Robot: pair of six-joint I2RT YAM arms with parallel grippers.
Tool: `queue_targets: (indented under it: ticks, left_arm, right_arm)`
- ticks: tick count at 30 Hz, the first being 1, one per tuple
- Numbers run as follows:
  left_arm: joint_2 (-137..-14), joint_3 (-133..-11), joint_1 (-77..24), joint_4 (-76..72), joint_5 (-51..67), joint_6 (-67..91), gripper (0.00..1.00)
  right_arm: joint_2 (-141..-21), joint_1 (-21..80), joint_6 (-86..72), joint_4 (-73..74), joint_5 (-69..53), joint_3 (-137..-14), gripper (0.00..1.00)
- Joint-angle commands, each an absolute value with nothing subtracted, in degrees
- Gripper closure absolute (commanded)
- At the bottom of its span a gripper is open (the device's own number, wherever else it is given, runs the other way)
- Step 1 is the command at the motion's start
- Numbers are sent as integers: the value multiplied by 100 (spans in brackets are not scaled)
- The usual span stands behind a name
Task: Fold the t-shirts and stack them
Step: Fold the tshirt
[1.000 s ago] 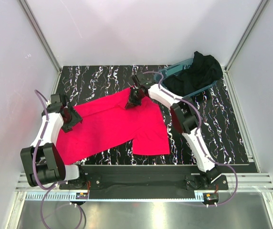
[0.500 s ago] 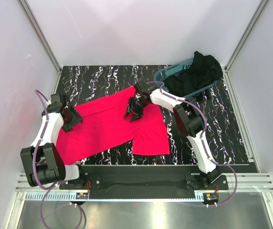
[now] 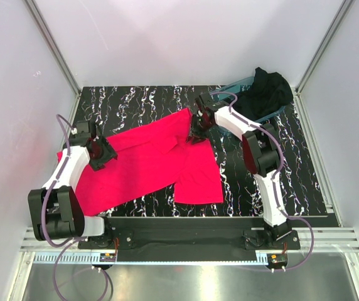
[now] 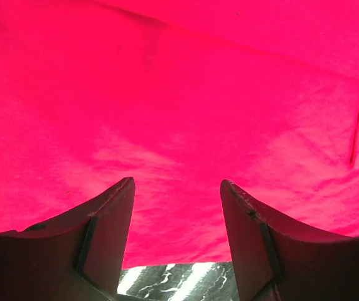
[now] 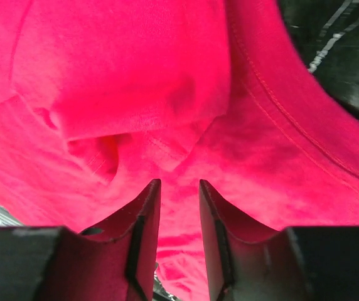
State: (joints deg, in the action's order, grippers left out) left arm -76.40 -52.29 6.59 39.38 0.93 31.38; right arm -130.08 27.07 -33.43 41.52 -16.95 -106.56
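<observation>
The pinkish-red t-shirt (image 3: 148, 164) lies spread on the black marbled table (image 3: 135, 103), its upper part rumpled. In the teal tub (image 3: 225, 95) at the back right, the black t-shirt (image 3: 268, 89) sits bunched. My left gripper (image 3: 101, 154) hovers at the red shirt's left part; its jaws (image 4: 176, 188) are open wide over the shirt's hem, nothing between them. My right gripper (image 3: 198, 128) is down on the shirt's upper right corner. Its jaws (image 5: 179, 188) stand a narrow gap apart with red cloth showing in the gap and a puckered fold (image 5: 123, 94) just ahead.
White walls and metal posts close in the table at the back and sides. The tub takes up the back right corner. Bare marbled table (image 3: 280, 175) shows to the right of the red shirt and along the back.
My right gripper moved right, its jaws opened then narrowed, and the shirt's upper corner shifted with it. The left gripper slid a little right onto the shirt.
</observation>
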Motion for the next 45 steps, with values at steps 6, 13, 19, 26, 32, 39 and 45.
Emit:
queue_targets:
  ticks: [6, 13, 19, 26, 32, 39, 45]
  left_arm:
    - [-7761, -5572, 554, 3805, 114, 3234, 38]
    - [-7752, -5502, 545, 3806, 70, 3199, 38]
    - [-7752, -5520, 545, 3806, 79, 3182, 38]
    - [-7743, -5441, 545, 3753, 105, 3182, 38]
    - [-7761, -5502, 545, 3805, 97, 3155, 38]
    - [-7682, -5458, 536, 3815, 53, 3120, 38]
    - [-7682, -5379, 545, 3727, 105, 3164, 38]
  right_arm:
    - [-13342, 2830, -3489, 3709, -1731, -10854, 60]
    - [-13456, 2821, -3621, 3621, -1758, -10977, 67]
    - [-13457, 2830, -3630, 3876, -1714, -11057, 68]
    - [-13341, 2821, -3568, 3911, -1740, -11021, 66]
    - [-13430, 2821, -3805, 3788, -1732, -10899, 78]
    - [-13280, 2813, -2982, 4955, -1108, -11732, 94]
    - [-13166, 2795, -2374, 5634, -809, -11874, 100]
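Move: The loose fold of the t-shirt's folded-over far sleeve lies just below the right fingertips, about 3 cm down, 2 cm to the left and 1 cm ahead. The sleeve end lies flat some 11 cm to that hand's left and 2 cm back; the near sleeve sticks out towards the bases, its middle about 15 cm back and 2 cm right. From the left hand the fold is some 32 cm right and 8 cm ahead, about 7 cm lower. The sleeve's fold is pinched by the right hand, which sinks about 2.5 cm with a small shift left and pauses on the cloth, its partly open fingers narrowing and widening slightly. They then shut on the fold and the hand lifts it about 3 cm, going some 2 cm right and slightly forward as it rises. ##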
